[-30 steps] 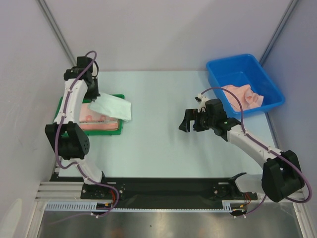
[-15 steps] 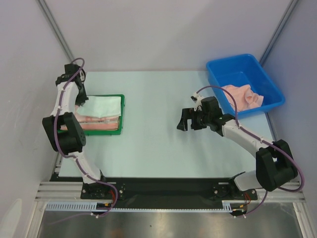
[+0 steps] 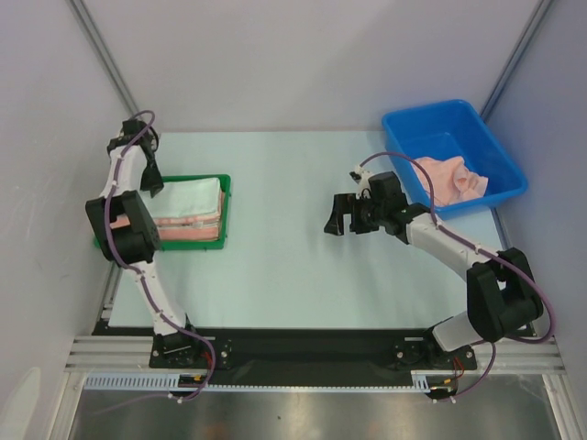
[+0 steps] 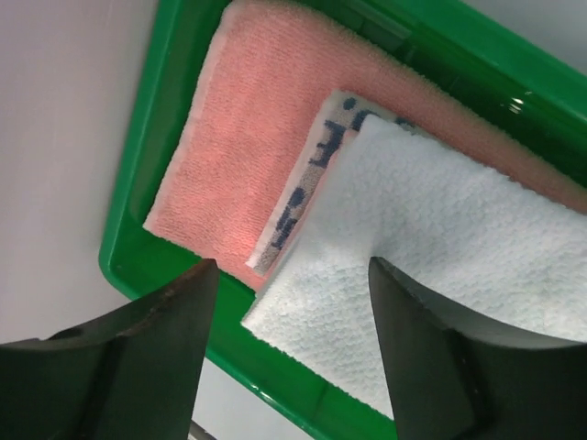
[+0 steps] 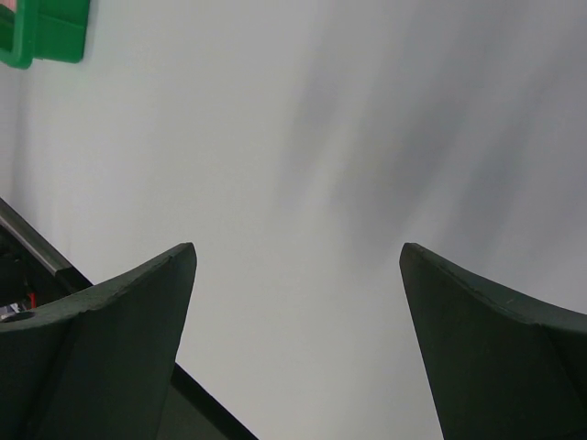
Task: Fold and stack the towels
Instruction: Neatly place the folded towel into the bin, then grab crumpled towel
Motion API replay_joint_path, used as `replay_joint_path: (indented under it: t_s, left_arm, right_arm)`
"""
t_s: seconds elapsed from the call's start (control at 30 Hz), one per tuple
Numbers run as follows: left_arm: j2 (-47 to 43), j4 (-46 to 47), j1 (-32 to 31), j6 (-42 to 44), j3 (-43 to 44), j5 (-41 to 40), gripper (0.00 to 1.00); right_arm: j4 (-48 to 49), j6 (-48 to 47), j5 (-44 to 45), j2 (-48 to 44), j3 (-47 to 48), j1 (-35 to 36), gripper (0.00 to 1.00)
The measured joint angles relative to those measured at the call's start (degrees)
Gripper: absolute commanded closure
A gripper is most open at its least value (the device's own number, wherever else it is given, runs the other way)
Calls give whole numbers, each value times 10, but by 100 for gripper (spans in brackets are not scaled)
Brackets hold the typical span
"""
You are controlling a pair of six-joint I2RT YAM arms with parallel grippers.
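A stack of folded towels lies in the green tray [image 3: 183,245]. The white towel [image 3: 190,196] is on top, and pink terry layers [image 3: 188,229] show along the near side. In the left wrist view the white towel [image 4: 440,238] covers a navy-and-white patterned towel [image 4: 312,170], which lies on a salmon-pink towel [image 4: 248,128]. My left gripper [image 3: 153,183] hangs open over the stack's corner by the tray rim [image 4: 138,174], its jaws [image 4: 292,264] apart and holding nothing. My right gripper [image 3: 344,216] is open above bare table [image 5: 298,247]. A crumpled pink towel [image 3: 449,179] lies in the blue bin.
The blue bin [image 3: 426,110] stands at the back right of the table. A corner of the green tray [image 5: 41,32] shows at the upper left of the right wrist view. Grey walls close in on the left, back and right.
My left gripper has opened and let go of the white towel, which now lies flat on the stack in the tray. The right gripper has drifted slightly left, still open.
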Motion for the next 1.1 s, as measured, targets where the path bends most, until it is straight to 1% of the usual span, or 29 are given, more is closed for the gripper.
replay_joint_path:
  t_s: [0.13,0.2,0.23,0.27,0.3,0.43,0.5,0.6,0.67,0.7,0.8,0.9,0.97,1.03,1.1]
  left_arm:
    - [-7,1,-1,-6,2,33,19]
    - [-25,11,-8,-5,-15,48,14]
    - [-36,13,-13,-5,-24,52,11]
    - [-53,14,-22,-3,-36,58,4]
    - [-70,13,-33,-3,-44,65,0]
    - [-134,12,-97,-2,-52,83,0]
    - [-169,12,-144,-2,-53,95,0]
    - [-216,17,-214,-2,-59,136,0]
    - [-257,32,-266,-3,-77,172,0]
    - [-279,44,-290,-7,-92,195,0]
    - [-365,95,-337,-21,-169,247,0]
    - [-462,165,-338,-45,-269,286,0]
    - [-508,216,-329,-63,-323,316,0]
    - [-523,246,-322,-67,-348,354,0]
    - [-517,279,-319,-69,-355,406,0]
  right_arm:
    - [-10,4,5,0,27,0,0]
    - [-25,7,18,0,49,0,0]
    - [-40,9,30,0,66,0,0]
    - [-53,10,44,0,87,-2,0]
    - [-70,11,60,0,114,-5,0]
    - [-101,15,143,12,233,-38,0]
    - [-107,18,200,27,289,-68,0]
    - [-123,19,277,64,354,-124,0]
    - [-151,20,319,108,404,-160,0]
    - [-167,20,331,137,431,-193,0]
    - [-196,18,346,219,487,-261,0]
    - [-232,19,350,302,538,-314,0]
    - [-242,20,349,351,564,-338,0]
    - [-251,21,349,402,591,-354,0]
    - [-252,22,349,443,606,-360,0]
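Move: The peach towel in the blue bin lies about 20 cm ahead of the right hand, 37 cm to its right and 13 cm below; the blue bin's middle is some 26 cm ahead and 39 cm to the right. From the left hand that towel is roughly 98 cm to the right and 3 cm ahead. The folded white towel's middle is about 10 cm right of the left hand and 3 cm back, the green bin's middle 9 cm back and 3 cm right, both just below. Rightward and forward in a high arc, the empty, open right hand climbs about 17 cm, swings over the blue bin's near wall and sinks towards the peach towel, turning roughly 60 degrees clockwise. The left hand finishes opening above the white towel, then goes right and up out of the green bin, drawing back a little late, its fingers swinging clockwise and tilting up. ##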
